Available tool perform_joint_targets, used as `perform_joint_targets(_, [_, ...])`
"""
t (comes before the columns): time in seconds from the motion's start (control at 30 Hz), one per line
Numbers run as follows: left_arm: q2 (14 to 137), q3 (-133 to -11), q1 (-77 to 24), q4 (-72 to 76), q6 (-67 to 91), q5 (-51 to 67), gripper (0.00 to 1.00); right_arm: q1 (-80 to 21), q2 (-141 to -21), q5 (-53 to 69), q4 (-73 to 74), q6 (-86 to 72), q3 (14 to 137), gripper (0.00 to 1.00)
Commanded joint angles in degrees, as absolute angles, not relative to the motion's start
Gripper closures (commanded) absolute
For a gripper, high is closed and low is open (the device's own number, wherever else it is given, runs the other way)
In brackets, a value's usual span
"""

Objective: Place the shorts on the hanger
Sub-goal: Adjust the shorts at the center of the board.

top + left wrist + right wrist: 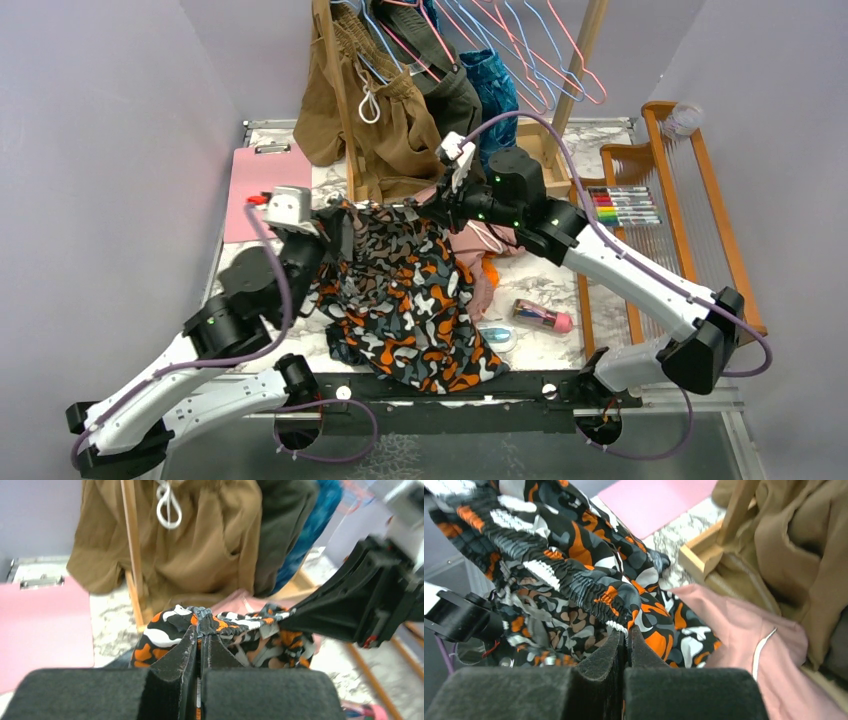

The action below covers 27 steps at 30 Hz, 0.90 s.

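The shorts, dark with orange, white and grey blobs, hang stretched between both grippers above the table, with the legs trailing toward the near edge. My left gripper is shut on the gathered waistband at its left end. My right gripper is shut on the waistband at the right end. In the left wrist view the right gripper reaches in from the right. Thin pink wire hangers hang on the rail at the back, apart from both grippers; which is the task's hanger I cannot tell.
Brown garments and a teal one hang on the wooden rack behind the shorts. Dusty-pink shorts lie under the right gripper. A pink clipboard lies at left; markers, a wooden frame and a pink tube are at right.
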State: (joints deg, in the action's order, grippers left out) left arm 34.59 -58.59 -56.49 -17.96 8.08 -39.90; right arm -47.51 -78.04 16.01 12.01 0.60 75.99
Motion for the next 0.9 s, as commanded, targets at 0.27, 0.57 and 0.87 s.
perform_joint_targets(0.27, [36.8,-49.9,-56.5,-20.4,22.9,-49.6,1.00,-42.4,-79.4,13.1,14.0,-12.8,72.8,0.48])
perform_joint_targets(0.57, [40.5,-49.8,-56.4,-19.0,23.7,-51.8,1.00,-42.8,-68.0,9.4,28.5,-15.3,70.6,0.34])
perform_joint_targets(0.87, [43.2,-49.7,-56.4,-15.7,22.1,-52.5,1.00,-61.1,-69.4,3.6,29.0,-21.4,69.0,0.36])
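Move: The camo shorts hang between both closed grippers, each pinching one end of the waistband. Their middle lies about 5 cm back and 11 cm right of the left gripper, and roughly 10 cm back and 2 cm left of the right one, some 18 cm below both. The pink shorts lie about 8 cm ahead and 7 cm right of the right gripper, 25 cm below. From the left gripper, the pink clipboard lies some 18 cm ahead and 18 cm left, 28 cm down. Lower the left gripper about 9 cm towards the table, easing it slightly forward and tipping it down, and keep its pinch on the waistband's left end. Dip the right gripper with a little forward reach, open its fingers to let go of the right end, then draw it back about 10 cm over the shorts, swinging right and rising a few centimetres, wrist tipped some 20 degrees down. ##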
